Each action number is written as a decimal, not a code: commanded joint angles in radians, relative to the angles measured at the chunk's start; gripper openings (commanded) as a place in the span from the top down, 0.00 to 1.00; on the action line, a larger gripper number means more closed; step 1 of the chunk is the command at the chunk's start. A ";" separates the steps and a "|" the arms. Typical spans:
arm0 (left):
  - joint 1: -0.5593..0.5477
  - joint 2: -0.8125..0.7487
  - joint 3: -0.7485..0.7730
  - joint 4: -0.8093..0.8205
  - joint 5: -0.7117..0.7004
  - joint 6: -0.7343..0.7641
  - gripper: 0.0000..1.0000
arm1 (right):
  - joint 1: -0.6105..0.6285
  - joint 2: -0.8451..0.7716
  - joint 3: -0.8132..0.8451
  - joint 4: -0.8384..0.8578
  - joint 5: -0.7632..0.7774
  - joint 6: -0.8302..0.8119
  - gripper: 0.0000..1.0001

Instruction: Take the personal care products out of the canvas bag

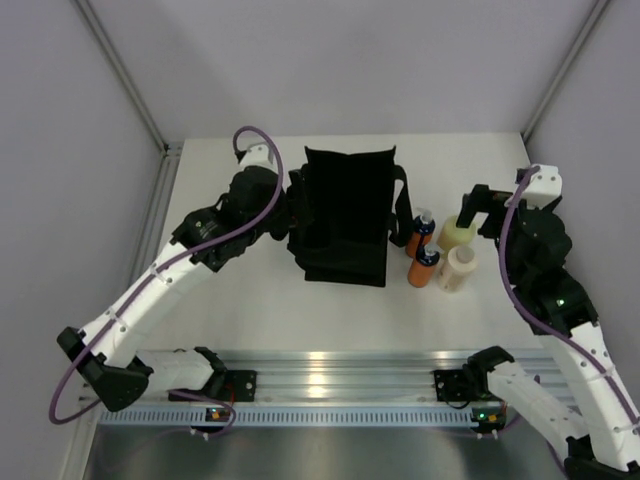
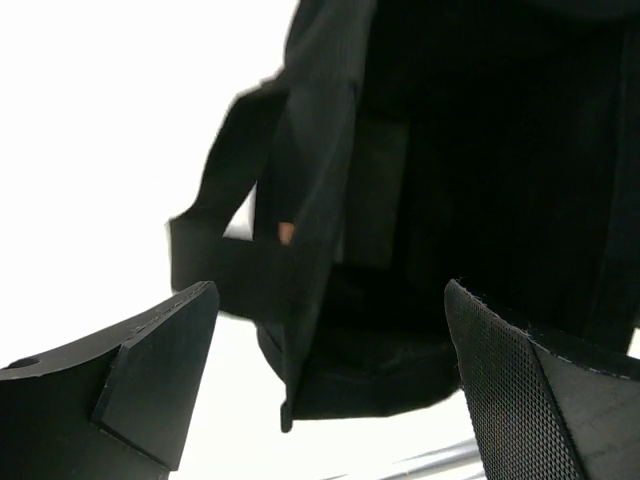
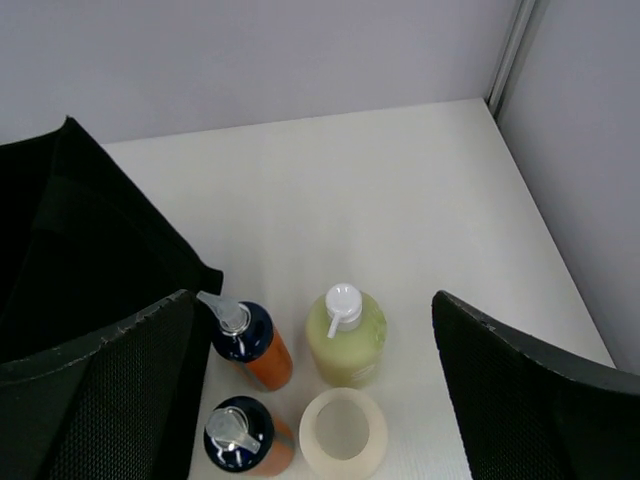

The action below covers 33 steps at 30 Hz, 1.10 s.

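Note:
The black canvas bag [image 1: 345, 215] stands open-topped on the white table [image 1: 250, 300]. Right of it, outside the bag, stand the personal care products: two orange bottles [image 1: 420, 235] [image 1: 426, 268], a yellow-green bottle [image 1: 456, 232] and a beige cylinder [image 1: 458, 268]. My left gripper [image 1: 291, 212] is open beside the bag's left wall; in the left wrist view the bag [image 2: 480, 150] and its strap [image 2: 225, 265] fill the space ahead of the gripper [image 2: 330, 300]. My right gripper [image 1: 482, 208] hangs open above the bottles [image 3: 255, 345] [image 3: 345, 330] [image 3: 343, 432], gripping nothing.
An aluminium rail [image 1: 320, 365] carries both arm bases along the near edge. Grey walls enclose the table on the left, back and right. The bag's corner [image 3: 70, 240] lies left of the bottle group.

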 commanded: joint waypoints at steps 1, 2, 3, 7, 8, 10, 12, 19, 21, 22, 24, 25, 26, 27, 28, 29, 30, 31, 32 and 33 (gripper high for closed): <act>0.017 0.019 0.087 -0.017 -0.096 0.081 0.01 | -0.012 0.033 0.149 -0.196 -0.036 -0.008 0.01; 0.024 0.028 0.103 -0.032 -0.135 0.089 0.01 | -0.011 0.045 0.204 -0.222 -0.042 -0.002 0.01; 0.030 0.035 0.120 -0.043 -0.159 0.098 0.01 | -0.012 0.048 0.229 -0.271 -0.050 0.000 0.01; 0.084 0.056 0.204 -0.081 -0.281 0.167 0.01 | -0.012 0.056 0.347 -0.375 -0.033 0.017 0.00; 0.101 0.053 0.233 -0.086 -0.292 0.180 0.01 | -0.011 0.053 0.389 -0.395 -0.032 0.020 0.00; 0.151 0.044 0.253 -0.090 -0.318 0.212 0.01 | -0.012 0.046 0.427 -0.450 -0.015 0.024 0.01; 0.167 0.029 0.261 -0.095 -0.356 0.233 0.01 | -0.012 0.042 0.479 -0.487 -0.006 0.026 0.01; 0.170 -0.155 0.120 -0.095 -0.590 0.256 0.01 | -0.012 -0.001 0.605 -0.685 0.010 0.020 0.00; 0.170 -0.201 0.074 -0.095 -0.582 0.243 0.01 | -0.012 -0.015 0.605 -0.734 0.014 0.015 0.01; 0.170 -0.244 0.031 -0.097 -0.570 0.240 0.01 | -0.011 -0.033 0.601 -0.742 0.025 0.015 0.01; 0.170 -0.287 -0.010 -0.097 -0.552 0.230 0.01 | -0.012 -0.055 0.581 -0.754 0.024 0.018 0.01; 0.170 -0.332 -0.044 -0.097 -0.539 0.226 0.01 | -0.012 -0.076 0.563 -0.756 0.028 0.020 0.00; 0.170 -0.353 -0.059 -0.095 -0.523 0.223 0.01 | -0.012 -0.087 0.553 -0.756 0.033 0.026 0.01; 0.172 -0.390 -0.073 -0.097 -0.516 0.210 0.01 | -0.012 -0.095 0.544 -0.754 0.037 0.027 0.01; 0.172 -0.408 -0.096 -0.097 -0.501 0.207 0.01 | -0.012 -0.108 0.529 -0.754 0.041 0.027 0.00; 0.170 -0.422 -0.105 -0.098 -0.495 0.210 0.01 | -0.012 -0.113 0.523 -0.756 0.044 0.026 0.01; 0.172 -0.441 -0.113 -0.098 -0.493 0.209 0.01 | -0.011 -0.118 0.516 -0.754 0.047 0.023 0.00; 0.170 -0.447 -0.122 -0.101 -0.496 0.210 0.01 | -0.011 -0.124 0.506 -0.754 0.048 0.015 0.00; 0.172 -0.447 -0.132 -0.109 -0.502 0.210 0.01 | -0.012 -0.125 0.503 -0.754 0.051 0.015 0.01; 0.170 -0.444 -0.132 -0.113 -0.504 0.210 0.01 | -0.012 -0.128 0.501 -0.754 0.056 0.012 0.01</act>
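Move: The left hand, open, is above the canvas bag's left side: the bag's middle lies about 8 cm to its right, 5 ahead and 18 below, and the left handle some 3 cm left, 1 ahead and 16 below. Beneath the open right hand, about 23 cm down, stands the cream bottle, 1 cm back and 1 right; the green bottle stands 9 cm beyond it, the near orange bottle 9 cm left of it, and the far orange bottle 9 cm left and 8 farther out. Both empty hands head for the outer sides of the table, fingers staying wide open and touching nothing visible. The left swings about 20 cm left from above the bag, first rising and reaching a little forward, then drawing back, while it turns some 30 degrees counter-clockwise and tips up. The right draws back about 13 cm from above the bottles, drifting right and climbing before it sinks partway again. ##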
